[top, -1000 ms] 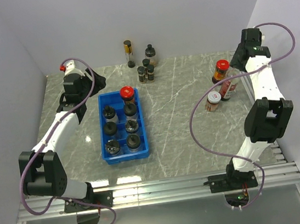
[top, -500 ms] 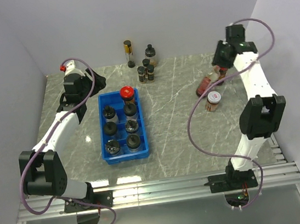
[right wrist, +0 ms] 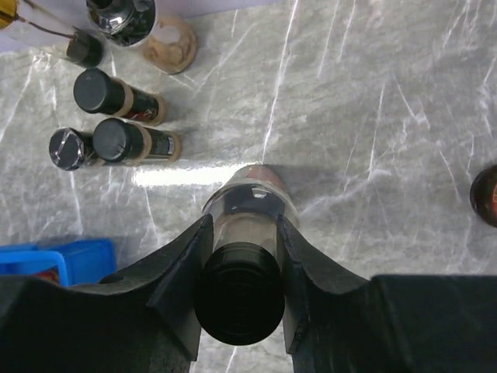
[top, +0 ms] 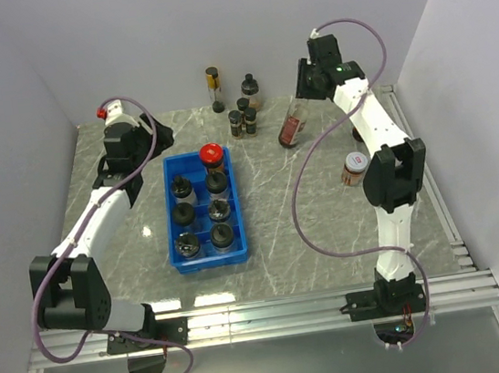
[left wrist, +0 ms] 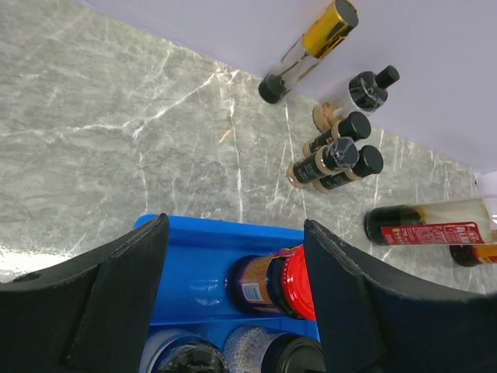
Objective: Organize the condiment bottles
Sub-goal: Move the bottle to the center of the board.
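Note:
My right gripper [top: 301, 104] [right wrist: 242, 227] is shut on the neck of a black-capped glass sauce bottle [top: 292, 128] [right wrist: 247, 200] with a red label. The bottle hangs tilted over the back middle of the table, and the left wrist view catches it too [left wrist: 435, 225]. A cluster of small black-capped jars [top: 243, 119] [right wrist: 116, 116] [left wrist: 335, 155] stands just left of it, beside a tall gold-capped bottle [top: 214, 88] [left wrist: 307, 50]. The blue tray [top: 173, 242] holds several jars, among them a red-capped jar [top: 211, 153] [left wrist: 276, 281]. My left gripper [top: 146, 141] [left wrist: 233, 225] is open and empty above the tray's far left corner.
A white-capped jar [top: 355, 168] stands on the marble at the right, next to the right arm. A dark round jar [right wrist: 486, 194] shows at the right edge of the right wrist view. Walls close the table at the back and both sides.
The right arm has swung left from the table's right side to the back middle, carrying the red-labelled bottle. The left arm has not moved.

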You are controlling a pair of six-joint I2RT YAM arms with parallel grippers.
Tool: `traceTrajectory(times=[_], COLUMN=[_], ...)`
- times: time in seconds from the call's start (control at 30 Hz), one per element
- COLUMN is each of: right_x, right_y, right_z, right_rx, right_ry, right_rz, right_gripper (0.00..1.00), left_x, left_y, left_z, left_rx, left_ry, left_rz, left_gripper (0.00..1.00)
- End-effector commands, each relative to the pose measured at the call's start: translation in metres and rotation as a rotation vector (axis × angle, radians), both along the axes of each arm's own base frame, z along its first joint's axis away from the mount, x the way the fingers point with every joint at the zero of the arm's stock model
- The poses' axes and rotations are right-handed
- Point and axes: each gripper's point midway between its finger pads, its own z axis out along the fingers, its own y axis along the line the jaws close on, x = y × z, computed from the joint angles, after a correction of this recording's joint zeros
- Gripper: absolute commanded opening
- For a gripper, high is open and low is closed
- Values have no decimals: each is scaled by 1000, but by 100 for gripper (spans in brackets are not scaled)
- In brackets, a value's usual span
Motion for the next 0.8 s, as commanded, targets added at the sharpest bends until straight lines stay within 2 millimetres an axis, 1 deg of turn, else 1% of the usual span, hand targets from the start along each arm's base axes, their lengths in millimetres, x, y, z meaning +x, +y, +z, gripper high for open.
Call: traceTrajectory(times=[0.0,0.03,0.07,0.1,0.13,0.17,0.2,0.27,0.3,0.4,0.43,0.5,0.53,0.63,0.77], right_x=[29,32,32,35,36,37,38,38,38,37,37,36,36,35,33], right_y=[9,11,16,19,20,24,26,30,31,30,33,34,34,36,36], right_z=[66,71,73,68,75,73,72,71,71,71,71,73,74,79,86], right_rx=[-24,-39,-44,-49,-53,-53,-51,-52,-56,-59,-60,-64,-65,-61,-50], right_ry=[-241,-264,-272,-267,-284,-284,-282,-283,-283,-283,-282,-289,-291,-301,-312], right_rz=[-31,-30,-19,-13,-5,7,13,28,32,35,39,41,41,46,44], right_gripper=[0,1,4,5,7,14,16,25,34,48,55,64,71,77,79], left_x=[-8,-9,-11,-12,-13,-13,-14,-16,-16,-17,-17,-17,-16,-16,-16], left_y=[8,11,11,12,13,14,15,16,17,17,18,17,17,17,16], left_z=[28,27,29,29,28,29,29,29,30,29,29,30,29,29,29], left_rx=[19,20,21,22,25,26,27,27,28,30,28,26,24,23,23], left_ry=[-73,-70,-75,-75,-72,-74,-74,-74,-75,-74,-74,-75,-75,-75,-76], left_rz=[23,31,32,35,37,40,42,45,46,47,47,45,44,44,42], left_gripper=[76,76,76,76,76,76,76,76,76,76,76,76,76,76,76])
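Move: The right hand still grips the tall red-label bottle by its cap, the bottle tilted so that its foot is swung out to the left. The open spot it is taken to lies about 5 cm left and 1 cm ahead, some 20 cm below. The nearest small dark-capped jar is roughly 8 cm left of that spot and 2 cm farther out; the black-topped bottle stands 7 cm left of the spot and 9 cm beyond it. From the left hand, the spot lies about 29 cm right, 10 cm ahead and 21 cm down. The right hand carries the bottle's cap a last 3 cm or so to the left and about 2 cm forward at nearly constant height, towards the small jars, rolling slightly to bring the bottle upright over its foot. It then opens its fingers from under half to about three quarters and lets go of the cap, rising some 2.5 cm and easing a little farther forward while the fingertips tilt up, about 10 degrees in all. ##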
